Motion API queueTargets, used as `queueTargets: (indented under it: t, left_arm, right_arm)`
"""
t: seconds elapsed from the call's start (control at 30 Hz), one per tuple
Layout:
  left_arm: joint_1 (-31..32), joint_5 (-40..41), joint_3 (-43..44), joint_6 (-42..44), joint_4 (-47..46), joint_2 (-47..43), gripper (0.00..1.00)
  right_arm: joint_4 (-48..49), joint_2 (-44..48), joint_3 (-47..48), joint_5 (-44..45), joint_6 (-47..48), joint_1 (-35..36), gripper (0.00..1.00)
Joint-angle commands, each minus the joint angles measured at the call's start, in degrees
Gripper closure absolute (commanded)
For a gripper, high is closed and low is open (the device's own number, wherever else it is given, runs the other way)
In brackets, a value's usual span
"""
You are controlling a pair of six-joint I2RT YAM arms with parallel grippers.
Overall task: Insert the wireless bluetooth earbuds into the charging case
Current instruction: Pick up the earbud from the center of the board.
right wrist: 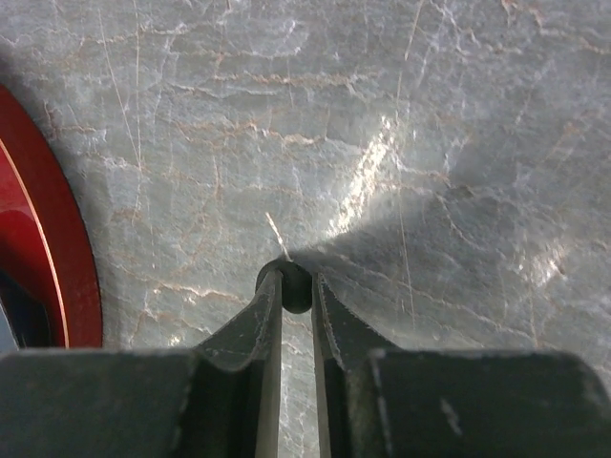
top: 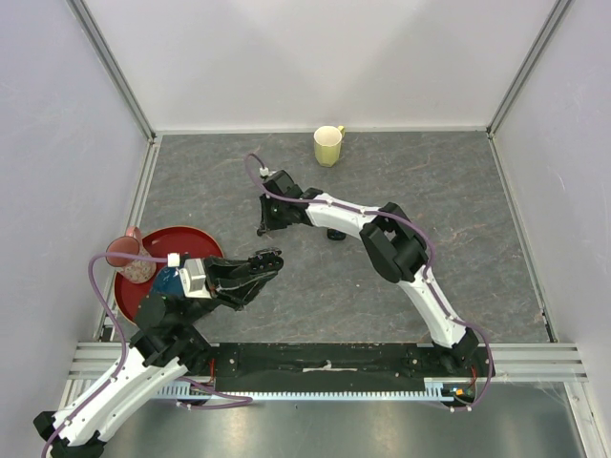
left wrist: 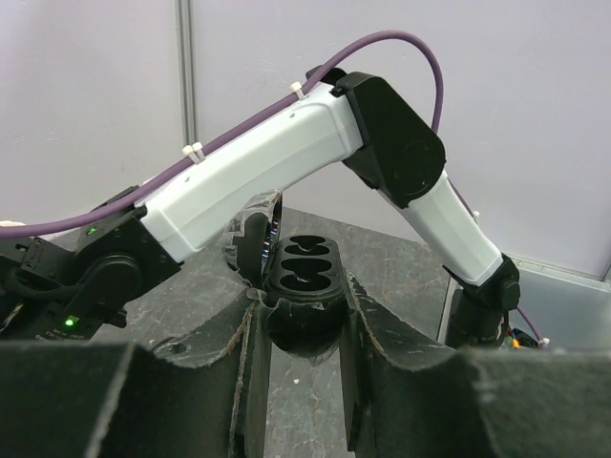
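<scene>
My left gripper (top: 260, 265) hovers right of the red plate, shut on the black charging case (left wrist: 305, 320). The case's lid (left wrist: 250, 243) stands open and its two dark sockets (left wrist: 307, 272) face up; I cannot tell whether anything lies in them. In the left wrist view the fingers (left wrist: 382, 334) clamp the case's rounded body from both sides. My right gripper (top: 270, 225) points down at the table's middle. In its wrist view the fingertips (right wrist: 272, 296) press on both sides of a tiny black earbud (right wrist: 296, 291) at the table surface. A second small black case (top: 336, 234) lies under the right arm.
A red plate (top: 196, 240) sits at the left with a pink cup (top: 129, 253) and a blue object (top: 170, 280) on it; its rim (right wrist: 57, 248) shows left of the right gripper. A yellow mug (top: 328, 145) stands at the back wall.
</scene>
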State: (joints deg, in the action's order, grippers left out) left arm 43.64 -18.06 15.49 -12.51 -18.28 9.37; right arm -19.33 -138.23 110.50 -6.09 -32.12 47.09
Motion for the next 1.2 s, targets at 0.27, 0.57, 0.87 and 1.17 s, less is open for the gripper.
queueTargets:
  t: [0.27,0.57,0.87,1.17]
  left_arm:
    - [0.2,1.0,1.5,-1.3,-0.5,0.7,0.98]
    - [0.1,0.8,1.0,-2.2,-1.4,1.8,0.98]
    - [0.1,0.2,1.0,-3.0,-2.4,3.5,0.98]
    - [0.2,0.4,0.2,-5.0,-4.8,5.3,0.98]
  right_arm:
    - [7.2,19.9,-23.2,5.6,-5.8,0.0,0.95]
    - [9.7,41.3,-49.3,11.4,-15.6,-0.2,0.94]
    - [14.2,61.1,-73.7,12.1,-26.9,-0.2,0.92]
    - [14.1,65.2,-79.6,13.9,-31.3,-0.2,0.87]
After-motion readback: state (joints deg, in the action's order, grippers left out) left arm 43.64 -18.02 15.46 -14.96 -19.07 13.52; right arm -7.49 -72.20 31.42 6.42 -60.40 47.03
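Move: The earbud is already between the right fingertips, down at the board. The open case held aloft by the left hand is about 25 cm back, 3 cm to the right and 28 cm above. A second case on the board stands 22 cm to the right, level with it; the red plate's middle is 25 cm left and 14 cm back. From the left hand, the open case sits right at the fingers. The earbud, still pinched in the right fingertips, is carried off fast across the board, to the right and back, some 30 cm in all, away from the red plate. The right hand arcs up about 5 cm midway, dips, and eases to a stop low over open board as it turns nearly 30 degrees clockwise; the left hand keeps hold of the open case. ##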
